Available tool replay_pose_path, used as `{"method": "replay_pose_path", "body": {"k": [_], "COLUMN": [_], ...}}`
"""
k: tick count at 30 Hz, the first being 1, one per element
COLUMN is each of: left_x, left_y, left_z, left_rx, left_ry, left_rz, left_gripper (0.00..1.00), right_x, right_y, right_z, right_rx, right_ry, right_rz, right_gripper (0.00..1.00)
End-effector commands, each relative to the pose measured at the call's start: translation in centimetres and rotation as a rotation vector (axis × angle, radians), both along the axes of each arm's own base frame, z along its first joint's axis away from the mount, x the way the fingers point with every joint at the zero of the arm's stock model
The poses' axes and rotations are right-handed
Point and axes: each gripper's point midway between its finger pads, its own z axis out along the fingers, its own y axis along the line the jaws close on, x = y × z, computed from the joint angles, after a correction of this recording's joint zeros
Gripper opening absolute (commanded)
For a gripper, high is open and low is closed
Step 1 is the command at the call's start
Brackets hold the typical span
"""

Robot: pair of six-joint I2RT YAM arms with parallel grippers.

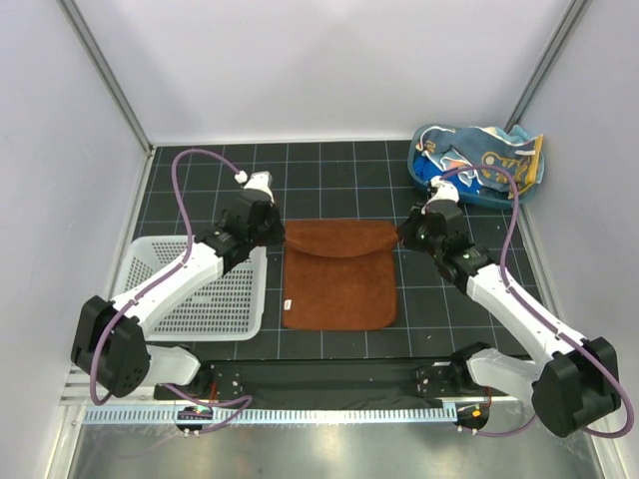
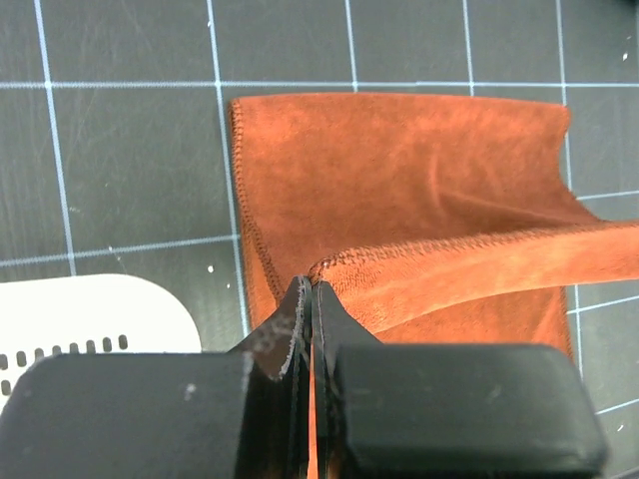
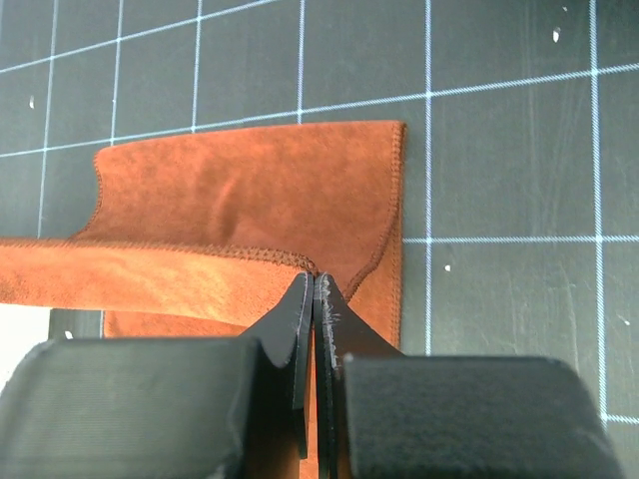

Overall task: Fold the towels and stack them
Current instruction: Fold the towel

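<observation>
A rust-brown towel lies on the black grid mat in the middle. Its far edge is lifted and folded toward the near side. My left gripper is shut on the towel's far left corner. My right gripper is shut on the far right corner. Both hold the edge well above the flat part of the towel. More towels, light blue with orange and yellow marks, are bunched in a blue tub at the back right.
A white mesh basket stands on the left, close beside my left arm; its rim shows in the left wrist view. Frame posts and white walls enclose the mat. A cable rail runs along the near edge.
</observation>
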Motion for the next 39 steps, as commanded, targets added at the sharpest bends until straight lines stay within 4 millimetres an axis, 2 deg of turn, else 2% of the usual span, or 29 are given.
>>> {"method": "replay_pose_path", "body": {"k": [1, 8, 12, 18, 23, 33, 39], "left_x": [-0.3, -1.3, -1.7, -2.4, -3.5, -4.2, -5.0], "left_y": [0.1, 0.5, 1.0, 0.3, -1.2, -1.0, -0.1], "left_z": [1.9, 3.5, 2.9, 0.9, -0.6, -2.2, -3.6], "left_rx": [-0.024, -0.032, -0.01, 0.001, 0.027, 0.073, 0.134], "left_ry": [-0.052, -0.077, -0.067, -0.019, 0.012, 0.065, 0.114], "left_rz": [-0.001, -0.013, -0.01, -0.042, -0.097, -0.08, -0.065], "left_gripper": [0.0, 0.0, 0.0, 0.0, 0.0, 0.0, 0.01], "right_x": [0.2, -0.2, -0.5, -1.0, -1.3, -2.5, -3.5], "right_y": [-0.4, -0.9, -0.7, -0.7, -1.3, -1.2, -0.9], "right_z": [1.7, 3.2, 2.9, 0.3, -1.7, -3.9, -5.7], "right_rx": [0.012, 0.014, 0.013, 0.013, -0.018, -0.039, -0.036], "right_ry": [-0.051, -0.075, -0.053, -0.001, 0.044, 0.098, 0.151], "right_rz": [-0.033, -0.048, -0.035, -0.037, -0.059, -0.022, 0.008], "right_gripper": [0.01, 0.01, 0.01, 0.01, 0.01, 0.01, 0.01]}}
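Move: About 18 cm back from the left hand, 12 cm below and nearly in line with its pinched corner, lies the towel's near left corner, with the white label some 12 cm back. The towel's near right corner lies about 17 cm back from the right hand and 12 cm below. The fold is roughly 11 cm ahead of both hands; the white basket's middle is about 25 cm left of the left hand and 8 cm back. Keeping their closed pinch on the two corners of the raised towel edge, both hands draw it back over the lower layer towards the near edge. The left goes back about 5 cm, first bobbing up some 3 cm, then sinking to 3 cm below its start; the right sinks about 5 cm while easing back 3 cm, mostly late, its fingers tipping slightly further down. ##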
